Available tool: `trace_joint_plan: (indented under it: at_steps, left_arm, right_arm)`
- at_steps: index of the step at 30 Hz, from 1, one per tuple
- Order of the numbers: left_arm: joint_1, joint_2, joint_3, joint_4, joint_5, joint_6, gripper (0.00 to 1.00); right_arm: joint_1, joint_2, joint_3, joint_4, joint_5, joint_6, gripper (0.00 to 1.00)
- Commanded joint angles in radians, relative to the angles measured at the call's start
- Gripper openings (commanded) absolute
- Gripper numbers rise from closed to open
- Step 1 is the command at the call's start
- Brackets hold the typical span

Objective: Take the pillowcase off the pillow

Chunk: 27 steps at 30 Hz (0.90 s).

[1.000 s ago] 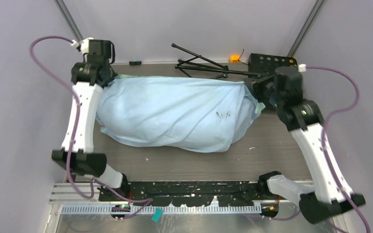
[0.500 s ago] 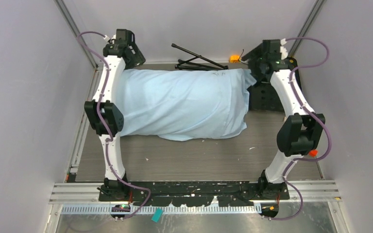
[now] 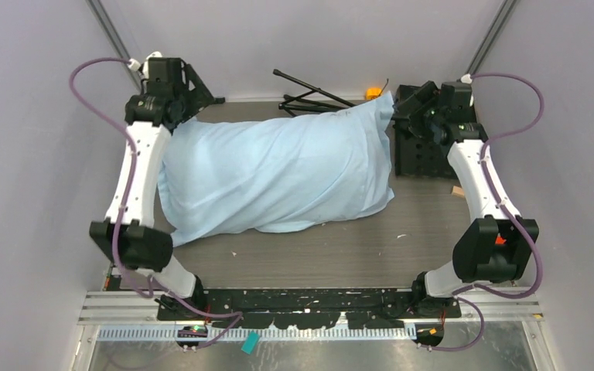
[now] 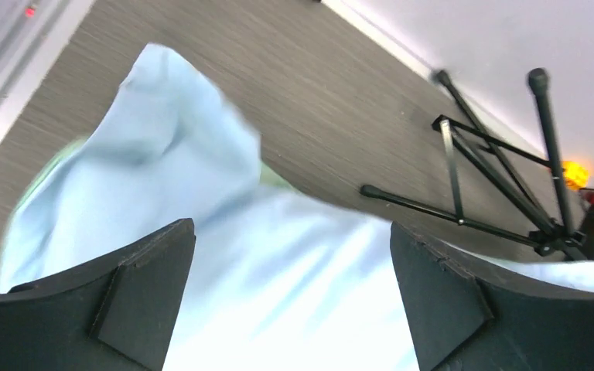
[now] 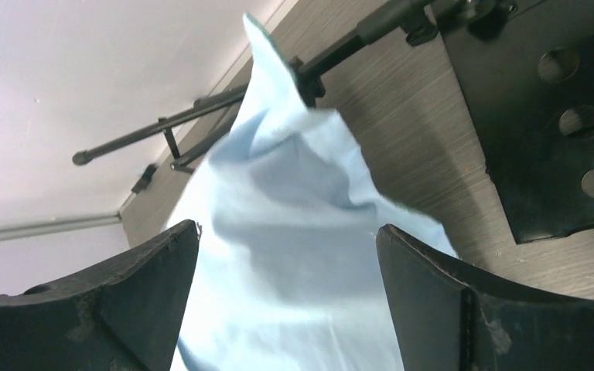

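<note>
The light blue pillowcase (image 3: pixel 278 178) lies bulging across the table, and the pillow inside it is hidden. My left gripper (image 3: pixel 195 94) hovers open over the far left corner; in the left wrist view the left gripper (image 4: pixel 291 232) has loose blue pillowcase fabric (image 4: pixel 201 193) below the gap, with a mint green sliver at its edge. My right gripper (image 3: pixel 404 108) stands open by the far right corner, which sticks up in a peak. In the right wrist view the right gripper (image 5: pixel 286 228) frames that pillowcase peak (image 5: pixel 294 201), touching neither finger.
A folded black tripod (image 3: pixel 317 100) lies along the back wall beside a small orange part (image 3: pixel 373 93). A black perforated plate (image 3: pixel 425 154) sits at the far right, with a small wooden chip (image 3: pixel 458 190) near it. Grey walls close in on both sides.
Both grippers have opened and let go of the pillowcase's far corners. The arms have shifted at the back, and the fabric has slumped toward the front left.
</note>
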Motion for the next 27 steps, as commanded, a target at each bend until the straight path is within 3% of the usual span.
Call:
trace_joint_plan:
  at_steps: [1,7,14,21,27]
  left_arm:
    - [0.001,-0.192,-0.124,0.103,-0.06,-0.014,1.0]
    - [0.001,-0.312,-0.219,0.131,-0.038,-0.013,1.0]
    - [0.001,-0.406,-0.431,0.185,0.122,-0.043,1.0]
    - [-0.01,-0.424,-0.552,0.176,0.203,-0.025,0.97]
    - [-0.145,-0.429,-0.524,0.159,0.225,0.109,0.96]
  right_arm:
    - [0.002,-0.102,-0.124,0.11,-0.074,-0.006,0.9]
    - [0.013,-0.147,-0.257,0.166,-0.143,-0.01,0.9]
    - [0.129,-0.118,-0.393,0.228,-0.129,-0.039,0.9]
    - [0.362,-0.011,-0.398,0.246,-0.156,-0.075,0.87]
    - [0.611,-0.099,-0.388,0.265,-0.173,-0.086,0.86]
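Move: The pillowcase's right end, its far corner still up in the air, lies about 8 cm left of the right hand, 5 cm back and 16 cm below; from the left hand it is some 49 cm to the right, 4 cm back and 21 cm lower. The pillowcase's left half is about 8 cm back from the left hand, 5 cm right and 24 cm down. From the right hand, the black stand plate sits 8 cm ahead and 11 cm right, the tripod legs 18 cm ahead and 22 cm left, both some 25 cm below. Leftwards, down and back, the right hand sweeps about 20 cm across into the pillowcase's right part, turning some 30 degrees counter-clockwise, its open fingers coming to straddle a fold and just starting to narrow. The left hand, open and clear of the cloth, rises and draws back, then sinks below its starting height above the left half, drifting right at the end, roughly 10 cm back in all. ##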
